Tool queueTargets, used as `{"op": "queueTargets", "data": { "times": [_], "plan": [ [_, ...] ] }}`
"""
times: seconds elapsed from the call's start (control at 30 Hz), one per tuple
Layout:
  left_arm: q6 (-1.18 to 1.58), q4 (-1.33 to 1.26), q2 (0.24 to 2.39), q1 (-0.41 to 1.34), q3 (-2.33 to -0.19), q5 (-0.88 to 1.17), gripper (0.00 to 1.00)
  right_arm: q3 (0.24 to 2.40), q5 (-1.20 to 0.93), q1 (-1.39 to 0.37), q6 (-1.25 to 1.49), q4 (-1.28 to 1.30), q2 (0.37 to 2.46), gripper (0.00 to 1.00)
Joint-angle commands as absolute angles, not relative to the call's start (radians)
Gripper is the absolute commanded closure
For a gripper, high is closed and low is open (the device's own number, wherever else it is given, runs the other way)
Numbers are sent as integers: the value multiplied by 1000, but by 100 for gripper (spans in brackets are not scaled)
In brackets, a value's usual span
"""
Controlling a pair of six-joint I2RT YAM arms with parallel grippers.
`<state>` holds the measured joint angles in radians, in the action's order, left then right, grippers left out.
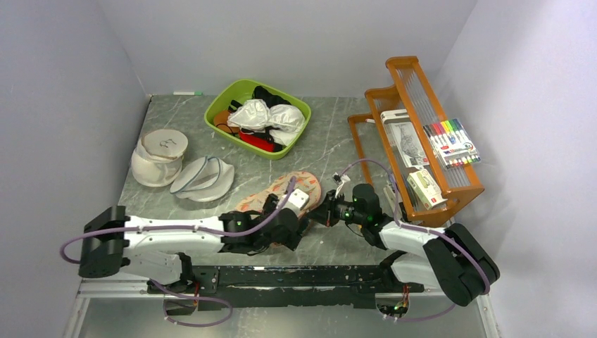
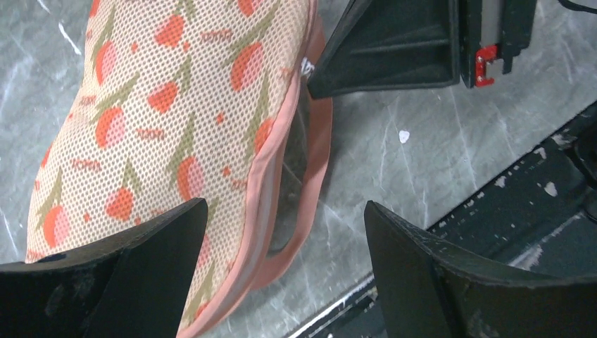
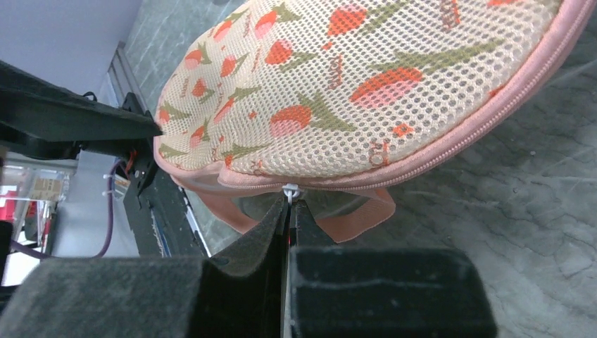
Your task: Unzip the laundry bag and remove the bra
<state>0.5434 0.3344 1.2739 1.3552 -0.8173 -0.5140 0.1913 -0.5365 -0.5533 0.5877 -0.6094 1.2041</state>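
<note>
The laundry bag (image 1: 306,180), pale pink mesh with orange-red flowers, lies flat on the marble table between my two grippers. Its zip is still closed along the rim (image 2: 271,169): the lower pink band (image 2: 320,151) is a strap loop, with the table showing through it. The bra is hidden. My right gripper (image 3: 290,201) is shut on the small white zip pull (image 3: 289,190) at the bag's edge. Over the bag's near end, my left gripper (image 2: 285,211) stands open, one finger above the mesh, the other over bare table, holding nothing.
A green bin (image 1: 218,116) at the back holds white bras and red and black items. Round white mesh bags (image 1: 158,158) sit at the left. An orange wooden rack (image 1: 461,190) with markers and boxes stands at the right. A black rail (image 1: 281,274) runs along the near edge.
</note>
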Motion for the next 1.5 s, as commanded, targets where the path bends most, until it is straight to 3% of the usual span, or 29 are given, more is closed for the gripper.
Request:
{"op": "queueTargets", "data": {
  "times": [0.0,0.3,0.5,0.73,0.83,0.9,0.97,1.13,1.37,1.47],
  "plan": [
    [448,222,1363,1341,-874,-557,7,195,-564,-566,607,-638,1171,100],
    [334,191,1535,1302,-962,-611,23,193,-557,-601,638,-647,1158,100],
    [315,215,1603,1290,-988,-658,44,185,-534,-644,646,-654,1167,100],
    [313,218,1616,1289,-969,-663,62,202,-523,-660,656,-659,1197,100],
    [326,213,1606,1285,-940,-657,62,210,-515,-662,650,-640,1195,100],
    [341,208,1600,1285,-921,-640,51,208,-515,-662,653,-629,1183,100],
    [383,186,1588,1285,-895,-620,50,201,-515,-663,658,-629,1167,100],
    [403,191,1573,1285,-881,-605,73,210,-487,-663,651,-580,1139,100],
    [400,190,1451,1284,-818,-541,91,219,-362,-663,641,-480,1085,100],
    [419,203,1385,1284,-779,-539,93,225,-285,-662,630,-408,1040,100]
  ]
}}
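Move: The stretch of the laundry bag's zip edge to pinch lies about 4 cm ahead of the left gripper, 2 cm to its right and 5 cm below. The zip pull, still held by the right fingers, is some 5 cm ahead of the left gripper, 6 cm right and 5 cm below. The white mesh bag stands about 10 cm ahead and 23 cm left of it, 8 cm lower. From the right gripper, that zip edge is roughly 4 cm left, 1 cm back and level. Bring the open left gripper about 5 cm forward and 6 cm down over the zip edge, swinging some 3 cm right and then back left, rolling its left side up about 15 degrees. Shut it to pinch the edge beside the pull, and lift about 2 cm. Keep the right pinch on the pull, drawing it roughly 2 cm back and left, then easing up a little. ##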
